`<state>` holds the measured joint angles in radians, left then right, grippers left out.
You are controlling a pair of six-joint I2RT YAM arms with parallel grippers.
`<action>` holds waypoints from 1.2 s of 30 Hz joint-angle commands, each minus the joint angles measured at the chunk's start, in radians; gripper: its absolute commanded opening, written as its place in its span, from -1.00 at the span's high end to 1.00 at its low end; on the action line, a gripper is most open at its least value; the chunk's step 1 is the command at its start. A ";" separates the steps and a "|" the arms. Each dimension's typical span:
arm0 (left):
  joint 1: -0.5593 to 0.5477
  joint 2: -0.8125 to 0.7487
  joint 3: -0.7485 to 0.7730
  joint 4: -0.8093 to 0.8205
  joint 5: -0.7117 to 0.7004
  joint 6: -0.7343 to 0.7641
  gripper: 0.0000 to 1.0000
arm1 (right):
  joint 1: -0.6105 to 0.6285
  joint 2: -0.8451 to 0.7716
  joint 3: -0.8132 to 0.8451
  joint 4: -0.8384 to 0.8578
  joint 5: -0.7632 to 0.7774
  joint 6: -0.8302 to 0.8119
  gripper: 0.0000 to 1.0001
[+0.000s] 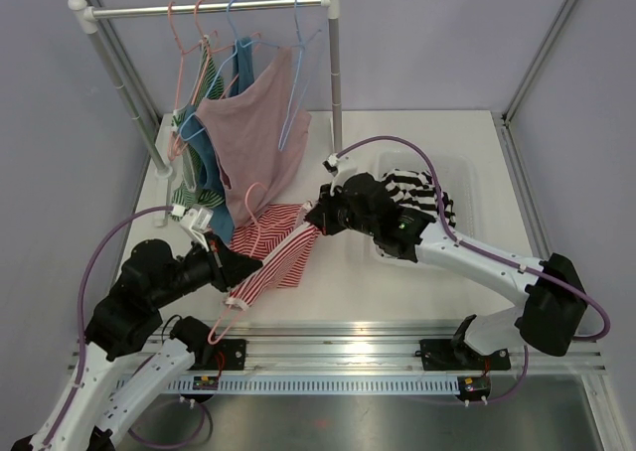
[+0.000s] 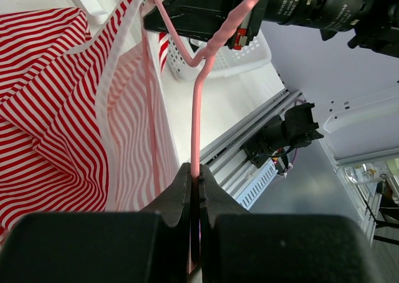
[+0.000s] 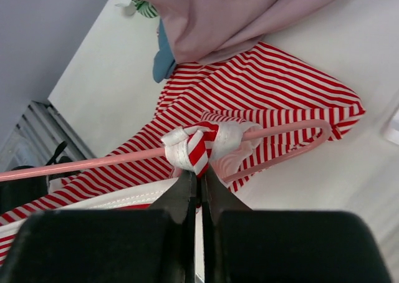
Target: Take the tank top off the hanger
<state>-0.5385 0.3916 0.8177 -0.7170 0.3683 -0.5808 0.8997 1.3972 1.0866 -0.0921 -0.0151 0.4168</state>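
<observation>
The red-and-white striped tank top point(image 1: 276, 244) is held up over the white table, still threaded on a pink hanger point(image 1: 255, 201). My left gripper point(image 1: 246, 266) is shut on the hanger's pink wire point(image 2: 198, 108), with the striped cloth point(image 2: 56, 108) draped to its left. My right gripper point(image 1: 316, 221) reaches in from the right. It is shut on the bunched white-edged strap point(image 3: 201, 143), which is wrapped round the hanger's arm point(image 3: 93, 164). The rest of the tank top point(image 3: 262, 83) hangs over the table beyond the strap.
A clothes rack point(image 1: 334, 74) stands at the back left, with a pink garment point(image 1: 263, 123), a blue one and a green striped one on hangers. A white basket point(image 1: 467, 188) at the right holds a black-and-white striped garment point(image 1: 417, 193).
</observation>
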 commanded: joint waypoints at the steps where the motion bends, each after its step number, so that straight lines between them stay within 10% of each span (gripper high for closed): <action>1: -0.005 0.016 0.024 0.002 -0.032 0.032 1.00 | 0.004 -0.052 0.016 -0.038 0.182 -0.050 1.00; 13: -0.005 -0.049 0.058 0.010 0.072 0.049 1.00 | -0.226 -0.014 0.151 -0.268 0.273 -0.070 1.00; 23: -0.005 0.007 0.138 0.203 0.209 0.038 1.00 | -0.228 -0.038 0.346 -0.342 -0.049 -0.081 1.00; 36: -0.005 0.173 0.199 1.028 -0.020 0.090 1.00 | -0.226 -0.236 0.389 -0.261 -0.589 0.074 1.00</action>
<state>-0.5385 0.5198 0.9699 -0.0235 0.4156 -0.5377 0.6781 1.1858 1.4242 -0.4080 -0.4286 0.4431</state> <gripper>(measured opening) 0.026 0.020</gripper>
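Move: Already pinched in the right fingers is the red-striped tank top's strap, with the hanger's far end some 4 cm ahead and 3 cm to the right of them. Seen from the left hand, which holds the pink hanger by its stem, that strap is about 12 cm ahead, 12 cm to the right and 5 cm lower. From the right hand the mauve garment hangs roughly 15 cm ahead and 14 cm left; the white basket stands about 15 cm ahead and 32 cm right, 13 cm lower. Drawing the pinched strap outward along the hanger's arm, past its far end, the right hand goes about 9 cm right and 7 cm forward while the left holds the hanger nearly still. Then both climb nearly 20 cm: the left tips its fingers up some 35 degrees with the hanger, the right draws back about 10 cm, still gripping the strap. ##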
